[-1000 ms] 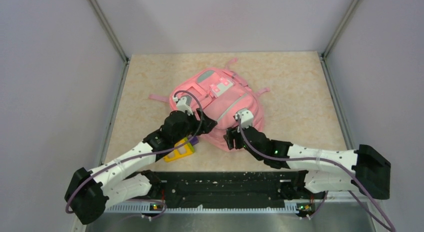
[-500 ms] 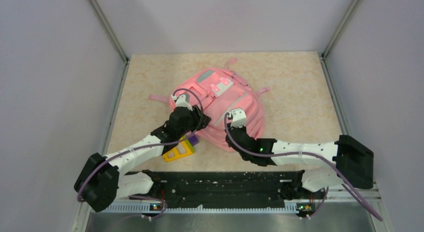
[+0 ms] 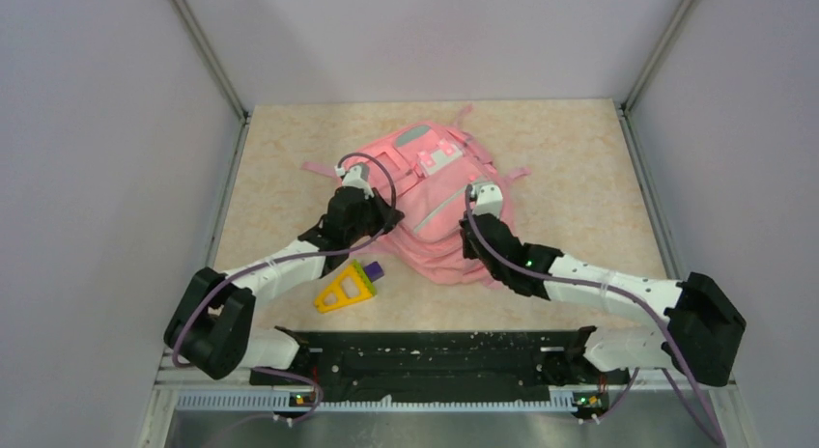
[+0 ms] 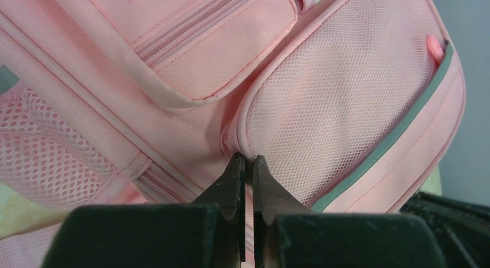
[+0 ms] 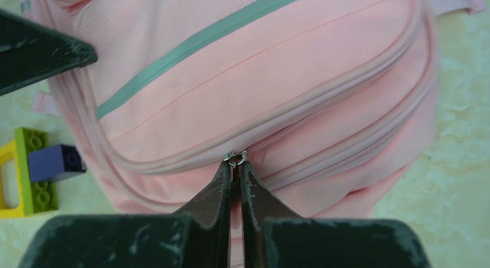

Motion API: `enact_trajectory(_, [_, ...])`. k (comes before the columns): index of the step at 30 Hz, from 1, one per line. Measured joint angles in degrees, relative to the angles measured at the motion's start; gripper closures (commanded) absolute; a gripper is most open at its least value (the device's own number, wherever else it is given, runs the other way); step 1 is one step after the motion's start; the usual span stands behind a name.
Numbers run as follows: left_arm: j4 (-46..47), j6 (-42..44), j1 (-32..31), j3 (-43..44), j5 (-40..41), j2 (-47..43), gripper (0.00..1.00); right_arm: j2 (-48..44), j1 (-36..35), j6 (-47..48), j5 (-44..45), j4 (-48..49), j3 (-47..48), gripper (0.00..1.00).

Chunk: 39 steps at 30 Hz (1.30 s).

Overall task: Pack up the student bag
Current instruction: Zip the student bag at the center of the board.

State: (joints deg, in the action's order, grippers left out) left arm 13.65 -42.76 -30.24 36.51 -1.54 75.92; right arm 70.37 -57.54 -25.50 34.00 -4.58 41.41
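The student bag (image 3: pixel 432 192) is a soft pink backpack lying flat in the middle of the table. My left gripper (image 3: pixel 386 223) is at its left side. In the left wrist view its jaws (image 4: pixel 247 159) are shut on a fold of pink fabric at the edge of the front pocket. My right gripper (image 3: pixel 467 243) is at the bag's near right side. Its jaws (image 5: pixel 235 163) are shut on the small metal zipper pull (image 5: pixel 236 157) of the long pink zip.
A yellow, green and purple brick toy (image 3: pixel 348 286) lies on the table just left of the bag's near edge, also seen as the brick toy (image 5: pixel 36 171) in the right wrist view. Grey walls enclose the table on three sides.
Both grippers went from open to shut, the left on the bag's fabric, the right on the zipper pull. The bag shifted away from the arms and slightly right.
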Motion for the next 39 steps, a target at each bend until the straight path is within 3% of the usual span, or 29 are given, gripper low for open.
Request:
enact_trajectory(8, [-1.6, 9.64, 2.38, 6.34, -0.2, 5.42, 1.0, -1.6, 19.06, 6.71, -14.19, 3.98, 0.02, 1.0])
enact_trajectory(9, [-2.43, 11.21, 2.51, 7.74, -0.11, 6.12, 0.96, -1.29, 21.05, 7.45, -15.89, 4.5, 0.15, 1.0])
enact_trajectory(13, [-5.66, 18.45, 2.73, 12.33, -0.04, 7.28, 0.55, 0.31, 24.39, 10.12, -21.0, 5.01, 1.46, 1.0])
enact_trajectory(15, [-6.47, 23.08, 2.12, 12.96, 1.79, 6.75, 0.38, 0.31, 24.83, 11.08, -22.8, 5.25, 1.49, 1.0])
enact_trajectory(17, [-7.54, 27.61, 0.42, 13.0, 5.22, 5.4, 0.3, 0.13, 25.11, 11.67, -24.2, 5.27, 1.46, 1.0])
enact_trajectory(24, [-6.08, 40.39, -12.74, 13.27, 6.84, 1.2, 0.24, -2.1, 25.4, 12.02, -28.06, 4.35, 1.33, 1.0])
enact_trajectory(36, [1.03, 51.89, -20.17, 16.98, 6.67, 12.5, 0.17, -4.55, 25.46, 12.0, -31.28, 1.53, 1.14, 1.0])
enact_trajectory(38, [2.29, 53.53, -20.85, 18.32, 7.67, 14.08, 0.23, -4.76, 25.46, 12.0, -31.34, 1.51, 0.85, 1.0])
enact_trajectory(39, [2.93, 54.34, -21.29, 19.04, 8.15, 14.91, 0.32, -4.87, 25.46, 11.98, -31.52, 1.64, 0.63, 1.0])
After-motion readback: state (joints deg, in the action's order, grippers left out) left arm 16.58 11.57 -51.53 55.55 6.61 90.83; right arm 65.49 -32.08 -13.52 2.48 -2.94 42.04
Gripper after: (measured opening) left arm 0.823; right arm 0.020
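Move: My right hand already pinches the zip pull of the front pocket; the pocket's lower right corner lies about 8 cm ahead and 7 cm to the right of it. The white name tag is some 18 cm ahead and 5 cm left, the bag's right strap about 14 cm ahead and 12 cm right, lower down. My left hand still grips a fold at the pocket's left end, with the zip pull roughly 13 cm to its right, 6 cm nearer me and about level. Keeping the pull pinched, I draw it with my right hand about 8 cm forward and 6 cm right along the pocket seam towards its corner, then ease back a couple of centimetres, rising slightly. My left hand goes forward some 5 cm with its fold, opens and lets go, then lifts back and sweeps about 13 cm right over the pocket towards the pull, rolling some 60 degrees left side up and finally sinking a little, fingers wide. ##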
